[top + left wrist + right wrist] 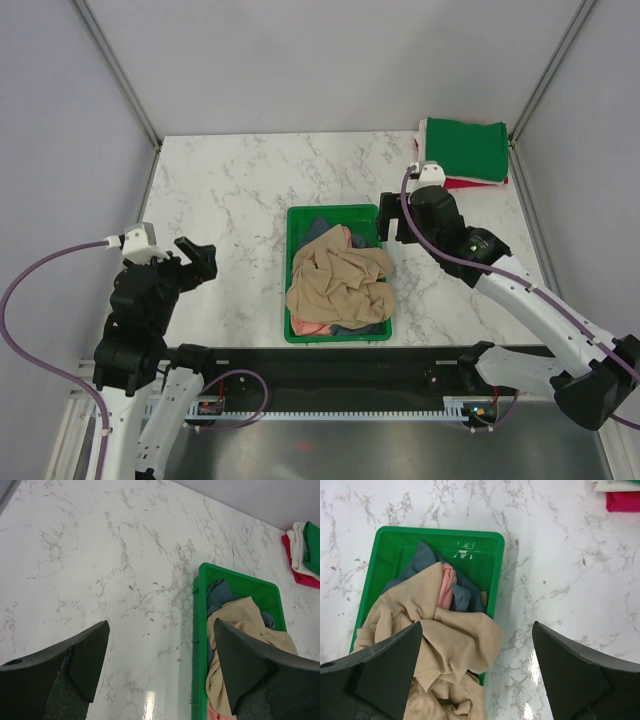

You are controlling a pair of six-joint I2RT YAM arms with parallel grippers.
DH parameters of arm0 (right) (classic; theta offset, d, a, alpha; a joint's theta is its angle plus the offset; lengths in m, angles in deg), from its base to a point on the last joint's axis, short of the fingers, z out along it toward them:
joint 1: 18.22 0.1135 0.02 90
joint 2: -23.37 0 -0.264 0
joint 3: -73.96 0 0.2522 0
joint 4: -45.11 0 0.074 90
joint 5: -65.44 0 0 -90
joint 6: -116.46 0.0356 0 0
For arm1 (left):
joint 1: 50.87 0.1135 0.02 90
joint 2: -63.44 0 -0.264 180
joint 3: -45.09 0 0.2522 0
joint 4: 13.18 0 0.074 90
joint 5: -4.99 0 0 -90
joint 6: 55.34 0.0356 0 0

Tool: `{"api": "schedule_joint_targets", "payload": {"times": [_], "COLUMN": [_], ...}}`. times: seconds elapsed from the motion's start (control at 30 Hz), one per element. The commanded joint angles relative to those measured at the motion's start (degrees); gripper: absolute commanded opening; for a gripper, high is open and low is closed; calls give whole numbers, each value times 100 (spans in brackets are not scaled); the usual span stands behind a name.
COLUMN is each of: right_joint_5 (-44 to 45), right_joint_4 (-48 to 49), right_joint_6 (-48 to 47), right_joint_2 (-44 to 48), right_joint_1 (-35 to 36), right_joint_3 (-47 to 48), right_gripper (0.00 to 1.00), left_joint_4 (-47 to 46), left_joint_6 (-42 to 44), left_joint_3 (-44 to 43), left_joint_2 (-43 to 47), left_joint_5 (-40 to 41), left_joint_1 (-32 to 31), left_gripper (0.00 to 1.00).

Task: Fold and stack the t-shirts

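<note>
A crumpled tan-beige t-shirt (pixel 340 280) lies on top of a heap in the green plastic tray (pixel 290 270). A grey-blue shirt (pixel 320 228) and a salmon pink shirt (pixel 306 327) show under it. A folded dark green shirt (pixel 465 148) lies on a red one (pixel 482 183) at the back right. My right gripper (pixel 392 217) is open and empty above the tray's far right corner; its view shows the tan shirt (pixel 450 645), pink shirt (pixel 446 587) and grey-blue shirt (pixel 422 560) below. My left gripper (pixel 195 258) is open and empty, left of the tray.
The tray stands at the table's front middle on white marble. The left wrist view shows its left rim (pixel 200 630) between my open left gripper's (pixel 160 630) fingers, with the folded stack (pixel 302 555) far right. Grey walls and metal posts bound the table.
</note>
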Motion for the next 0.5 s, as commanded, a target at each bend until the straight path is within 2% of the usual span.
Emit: {"api": "schedule_joint_targets", "payload": {"times": [0.0,0.07,0.13,0.27,0.3,0.47], "right_joint_5": [-575,-1582,-2157,-1740,-1503,-1228], "right_joint_4": [253,541,832,966,930,895], "right_joint_6": [-122,-210,-211,-87,-114,-88], "right_joint_2": [62,62,18,-543,-875,-1756], "right_joint_1": [58,67,198,996,1390,2017], "right_joint_3": [-124,-290,-405,-161,-64,419], "right_gripper": [98,98,98,98,98,97], "left_joint_4": [-104,-95,-104,-95,-95,-95], "left_joint_6": [-82,-82,-82,-91,-82,-73], "left_joint_3": [-20,-29,-20,-11,-20,-20], "left_joint_2": [-111,-120,-111,-93,-85,-85], "left_joint_5": [-66,-75,-75,-66,-66,-66], "left_joint_1": [51,60,68,86,95,104], "left_gripper": [93,93,93,94,94,95]}}
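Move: The crumpled tan shirt in the bin lies about 10 cm to the right hand's left and 9 cm back, some 19 cm below it. The green bin's middle is about 11 cm left and 6 cm back; the blue shirt showing at its far end is 13 cm left and 4 cm ahead, the pink shirt's near corner 17 cm left and 19 cm back. From the left hand, the tan shirt lies about 27 cm right and 1 cm ahead, 23 cm down. Over the tan shirt goes the right hand, still empty and wide open: it picks up speed from the bin's right side, swinging about 15 cm left while drawing back and sinking some 7 cm each. On the way it turns about 30 degrees counter-clockwise and the fingers tip a little further down; they remain clear of the cloth. ##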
